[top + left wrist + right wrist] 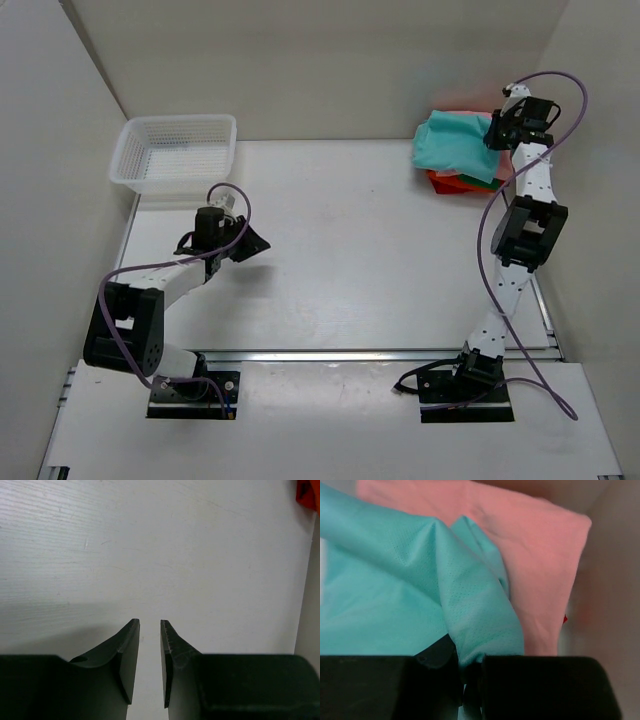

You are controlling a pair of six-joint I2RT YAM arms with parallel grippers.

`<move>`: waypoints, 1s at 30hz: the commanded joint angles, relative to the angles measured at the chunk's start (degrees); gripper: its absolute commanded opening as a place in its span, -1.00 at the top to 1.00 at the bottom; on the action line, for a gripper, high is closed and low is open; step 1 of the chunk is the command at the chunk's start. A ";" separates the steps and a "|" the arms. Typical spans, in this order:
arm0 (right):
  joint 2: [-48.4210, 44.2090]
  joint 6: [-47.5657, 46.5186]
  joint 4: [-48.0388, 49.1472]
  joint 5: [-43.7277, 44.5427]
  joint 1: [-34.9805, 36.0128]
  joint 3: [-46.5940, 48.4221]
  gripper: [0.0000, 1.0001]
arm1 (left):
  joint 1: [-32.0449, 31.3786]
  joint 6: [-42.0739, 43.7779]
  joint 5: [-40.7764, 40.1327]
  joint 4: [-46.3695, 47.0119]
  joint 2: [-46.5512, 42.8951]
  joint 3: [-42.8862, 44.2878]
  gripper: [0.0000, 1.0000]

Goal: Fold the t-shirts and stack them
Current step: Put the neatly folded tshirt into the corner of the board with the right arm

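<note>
The t-shirts lie in a pile at the back right of the table. A teal t-shirt (455, 145) (395, 595) lies on top, over a red-orange one (448, 184) and a thin green edge (478, 179). A salmon pink t-shirt (540, 545) lies beneath the teal cloth. My right gripper (497, 130) (470, 660) is at the pile's right side, shut on a bunched fold of the teal t-shirt. My left gripper (255, 243) (150, 625) hovers over bare table at the left, its jaws a narrow gap apart with nothing between them.
A white plastic mesh basket (175, 150) stands at the back left corner. White walls enclose the table at left, back and right. A corner of red-orange cloth (307, 492) shows at the top right of the left wrist view.
</note>
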 commanded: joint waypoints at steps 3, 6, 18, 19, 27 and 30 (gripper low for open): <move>2.14 2.28 11.30 14.89 -0.15 4.70 1.00 | -0.61 1.68 -1.26 -1.33 -0.09 1.02 0.30; 1.35 0.62 14.63 16.75 -0.32 2.77 1.00 | -0.97 1.42 -1.18 -0.89 -0.18 0.40 0.31; -4.98 -9.50 20.26 15.08 0.12 -2.68 1.00 | -2.82 0.54 -1.18 -0.10 2.28 -0.56 0.32; -4.64 -9.41 21.05 15.08 -0.06 -3.29 1.00 | -3.16 0.80 -1.18 -0.36 2.46 -0.47 0.32; -2.08 -14.77 31.50 27.80 2.83 -4.00 0.37 | -3.17 2.65 -0.57 -1.51 2.72 0.58 0.12; -5.32 -12.40 31.70 33.87 3.46 -4.35 -0.64 | -2.99 4.05 2.33 -2.38 2.64 1.37 -0.96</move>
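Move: The teal folded t-shirt, already pinched by its right side in the right fingers, hangs to their left, its middle some 9 cm left, 3 cm back and 6 cm below them. The shirt stack it goes onto centres about 4 cm left, 3 cm back and 14 cm below; the board's far right corner is some 6 cm ahead, 8 cm right and 18 cm below. From the left hand the stack is roughly 27 cm ahead, 54 cm right and 3 cm lower. The teal t-shirt is drawn farther over the stack, towards the far right corner: the right hand, still pinching it, goes about 5 cm right and forward while sinking slightly. It then rises some 9 cm, rolling its left side down and tipping its fingers up, and opens wide to let go. The left hand sinks 2 cm, drawing slightly back and right, and opens wide, empty. ##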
